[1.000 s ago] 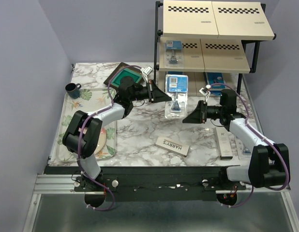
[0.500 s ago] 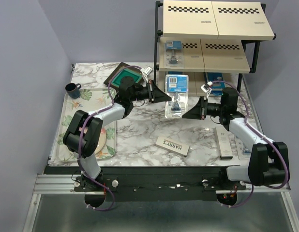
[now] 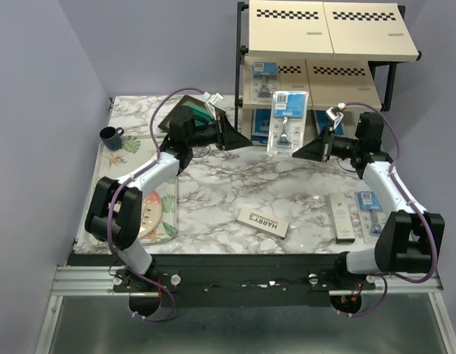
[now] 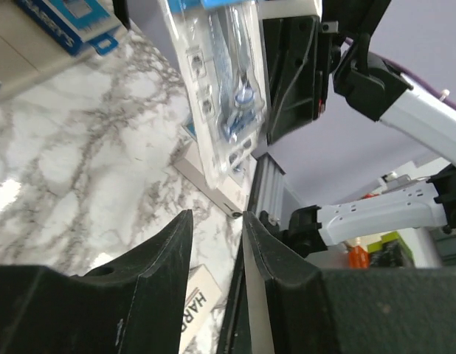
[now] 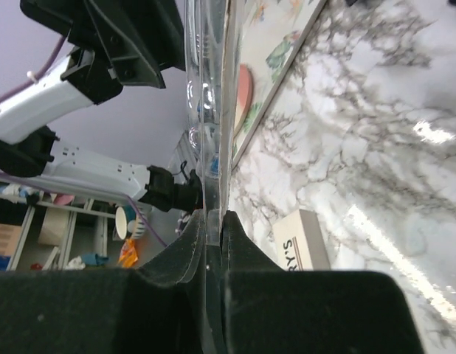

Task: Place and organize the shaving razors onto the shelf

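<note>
A clear blister pack point(image 3: 287, 122) with a light-blue card and a razor inside hangs upright in front of the shelf point(image 3: 331, 31). My right gripper point(image 3: 296, 153) is shut on its lower right edge; in the right wrist view the jaws point(image 5: 213, 218) pinch the clear plastic. My left gripper point(image 3: 245, 141) stands open just left of the pack, apart from it. Nothing lies between its fingers point(image 4: 217, 215), and the pack point(image 4: 222, 96) shows beyond them. One blister pack point(image 3: 265, 80) lies on the middle board. A HARRY'S box point(image 3: 263, 223) and a second long box point(image 3: 341, 216) lie on the table.
A floral tray point(image 3: 136, 158) with a plate point(image 3: 151, 214) fills the left side, a dark mug point(image 3: 110, 136) at its far end. The left arm half hides a dark frame with a green centre point(image 3: 185, 109). Another blister pack point(image 3: 370, 210) lies at the right edge.
The left gripper has opened and let go of the blister pack. The right gripper has shut on it and lifted it back and up towards the shelf.
</note>
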Tool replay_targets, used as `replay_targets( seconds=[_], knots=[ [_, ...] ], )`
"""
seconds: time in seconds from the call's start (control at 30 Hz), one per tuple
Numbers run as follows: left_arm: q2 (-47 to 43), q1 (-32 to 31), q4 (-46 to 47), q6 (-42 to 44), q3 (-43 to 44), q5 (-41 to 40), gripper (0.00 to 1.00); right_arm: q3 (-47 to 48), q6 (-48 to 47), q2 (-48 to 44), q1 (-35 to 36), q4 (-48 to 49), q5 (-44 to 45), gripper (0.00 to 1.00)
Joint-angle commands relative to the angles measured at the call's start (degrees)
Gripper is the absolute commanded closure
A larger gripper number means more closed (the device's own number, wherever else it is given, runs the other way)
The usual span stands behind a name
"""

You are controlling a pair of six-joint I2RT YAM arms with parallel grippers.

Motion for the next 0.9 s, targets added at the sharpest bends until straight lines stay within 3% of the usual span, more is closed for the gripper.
replay_targets(
  seconds=[0.0, 0.6, 0.87],
  knots=[
    [-2.83, 2.85, -9.00, 10.30, 3.31, 3.85, 0.59, 7.68, -2.02, 4.99, -3.25, -3.57, -2.93, 0.99],
    [-4.50, 4.87, -16.92, 18.92, 2.35, 5.26, 0.58, 30.96, 4.30, 27.40, -8.96, -6.74, -9.78, 0.99],
    [-3.27, 4.87, -18.06, 20.77, 3.75, 5.00, 0.58, 34.32, 8.87, 32.50, -11.16, -5.34, -12.33, 0.99]
  ],
)
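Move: Ahead of the right hand, which already pinches the blister-packed razor by its near right corner, is the free spot on the middle shelf: about 27 cm forward, 6 cm to the right and some 4 cm lower. The razor pack already shelved lies about 28 cm forward and 12 cm left, at the same level. The right blue box on the bottom shelf is roughly 24 cm forward, 11 cm right, 20 cm down. From the empty left hand the free spot is about 24 cm forward and 22 cm to the right, some 6 cm lower. Carrying the razor pack in a kept pinch, the right hand swings about 13 cm forward and 8 cm right at nearly constant height, over the bottom shelf's front towards the free middle-shelf spot, rolling some 10 degrees so the pack's far edge dips. The empty left hand, still open, backs away leftward by nearly 4 cm. ##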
